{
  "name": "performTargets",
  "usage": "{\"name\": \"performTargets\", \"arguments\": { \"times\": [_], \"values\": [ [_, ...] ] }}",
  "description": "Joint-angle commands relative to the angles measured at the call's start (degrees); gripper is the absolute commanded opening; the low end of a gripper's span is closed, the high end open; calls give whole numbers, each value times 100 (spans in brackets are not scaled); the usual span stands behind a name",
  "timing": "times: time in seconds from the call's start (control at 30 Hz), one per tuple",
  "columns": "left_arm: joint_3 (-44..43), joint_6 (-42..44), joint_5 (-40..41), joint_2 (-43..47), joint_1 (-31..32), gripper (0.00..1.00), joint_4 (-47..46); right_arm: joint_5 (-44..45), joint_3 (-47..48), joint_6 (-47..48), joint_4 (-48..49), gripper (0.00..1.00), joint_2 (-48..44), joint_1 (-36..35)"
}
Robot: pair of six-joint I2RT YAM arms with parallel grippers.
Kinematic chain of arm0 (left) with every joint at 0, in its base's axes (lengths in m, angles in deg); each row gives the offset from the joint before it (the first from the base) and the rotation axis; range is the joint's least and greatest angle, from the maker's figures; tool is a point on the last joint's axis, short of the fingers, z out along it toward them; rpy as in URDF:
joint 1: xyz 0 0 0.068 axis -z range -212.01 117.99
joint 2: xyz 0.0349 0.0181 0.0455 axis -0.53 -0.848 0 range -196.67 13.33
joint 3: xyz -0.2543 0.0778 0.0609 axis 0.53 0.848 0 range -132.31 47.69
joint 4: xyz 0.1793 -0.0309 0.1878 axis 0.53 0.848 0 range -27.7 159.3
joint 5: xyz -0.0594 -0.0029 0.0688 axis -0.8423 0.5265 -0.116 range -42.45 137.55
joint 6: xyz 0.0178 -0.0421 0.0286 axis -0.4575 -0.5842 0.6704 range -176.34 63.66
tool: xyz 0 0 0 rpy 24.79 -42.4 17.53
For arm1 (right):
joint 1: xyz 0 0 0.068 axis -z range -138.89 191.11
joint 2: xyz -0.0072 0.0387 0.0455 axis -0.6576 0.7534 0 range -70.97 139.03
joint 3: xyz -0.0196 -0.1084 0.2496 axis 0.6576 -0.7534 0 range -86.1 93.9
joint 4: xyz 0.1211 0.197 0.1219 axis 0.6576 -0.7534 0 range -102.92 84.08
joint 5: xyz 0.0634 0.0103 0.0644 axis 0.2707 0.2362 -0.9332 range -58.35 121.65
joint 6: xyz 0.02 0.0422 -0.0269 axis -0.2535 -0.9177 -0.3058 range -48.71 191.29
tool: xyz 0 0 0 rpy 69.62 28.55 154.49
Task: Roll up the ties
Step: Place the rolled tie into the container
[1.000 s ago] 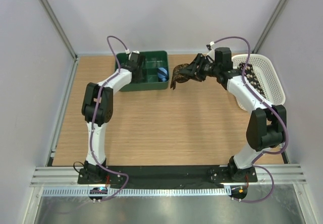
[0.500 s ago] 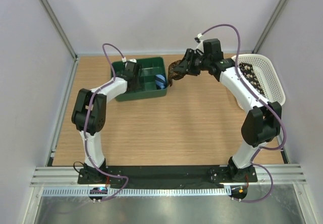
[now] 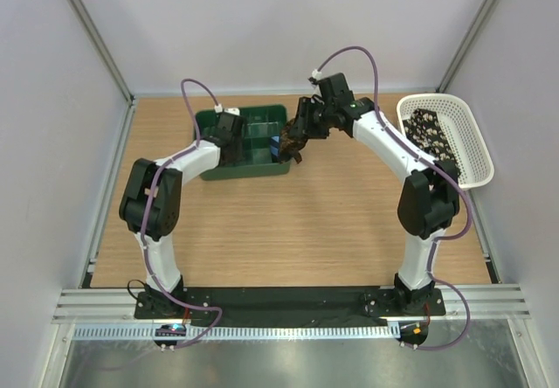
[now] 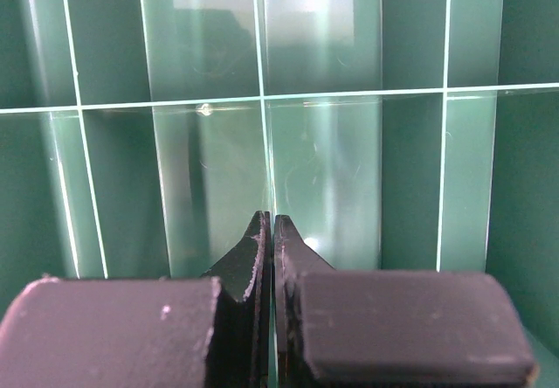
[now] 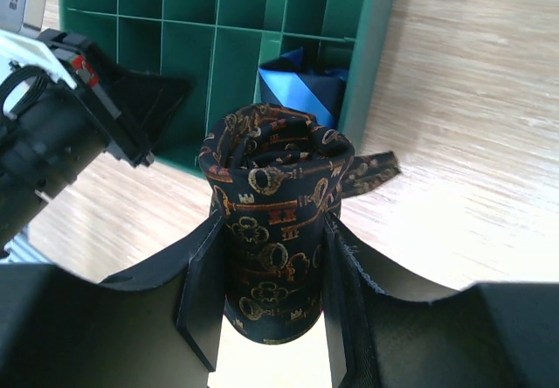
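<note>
A dark tie [image 5: 275, 187] with a gold key pattern is rolled into a cylinder, and my right gripper [image 5: 272, 224] is shut on it. Its loose tail [image 5: 367, 174] trails to the right over the wood. In the top view the right gripper [image 3: 293, 139] holds this roll [image 3: 297, 150] at the right edge of the green compartment tray [image 3: 253, 171]. A black tie with pale spots [image 3: 428, 130] lies in the white basket [image 3: 476, 156]. My left gripper [image 4: 268, 224] is shut on one of the tray's thin dividers [image 4: 262, 100]. From above it [image 3: 234, 143] sits inside the tray.
A small blue striped roll [image 5: 301, 86] sits in a right-hand compartment of the green tray [image 5: 175, 21], just beyond the held tie. The left arm's gripper [image 5: 140, 108] reaches into the tray from the left. Pale walls enclose the wooden table [image 3: 288, 222].
My right arm has shifted slightly left, carrying the rolled tie over the tray's right edge. The left arm's elbow has shifted left and the tray has slid slightly nearer.
</note>
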Motion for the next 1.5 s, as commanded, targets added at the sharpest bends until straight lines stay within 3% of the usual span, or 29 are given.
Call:
{"name": "performTargets", "arguments": {
  "times": [0.0, 0.53, 0.6, 0.7, 0.8, 0.9, 1.47],
  "values": [
    [41, 165, -123, 260, 179, 0, -8, 429, 664, 198, -161, 1, 108, -247],
    [-3, -89, 202, 347, 417, 0, -44, 1370, 1861, 357, -1031, 1, 917, -774],
    [14, -159, 246, 382, 408, 3, -52, 1503, 1931, 357, -1102, 1, 996, -836],
    [49, -256, 298, 479, 417, 21, -70, 1711, 2002, 331, -1172, 1, 1128, -933],
    [76, -335, 360, 584, 408, 32, -79, 1810, 2124, 296, -1199, 1, 1251, -1038],
    [76, -362, 387, 681, 417, 36, -79, 1977, 2291, 269, -1304, 1, 1383, -1117],
    [621, -837, 141, 1156, 408, 39, -720, 2557, 2617, -434, -1366, 1, 1989, -1504]
  ]
}}
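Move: The right hand, holding the rolled tie, goes for the empty near-row compartment beside the blue tie, about 11 cm to its left, 3 cm farther out and 14 cm below. The blue tie is some 6 cm left and 4 cm ahead of this hand; the green container's middle is 15 cm left and 7 cm ahead. From the left hand, the container's middle is about 3 cm right and 5 cm ahead; the compartment is about 8 cm right and 1 cm ahead. Still shut and down inside the green container, the left fingertips push it about 2 cm to the right, then spread and lift roughly 4 cm, drawing slightly back. The right hand keeps its pinch on the rolled tie and carries it some 7 cm left, past the blue tie, sinking about 5 cm mostly in the later part, while the wrist rolls its fingers steeper downward. ##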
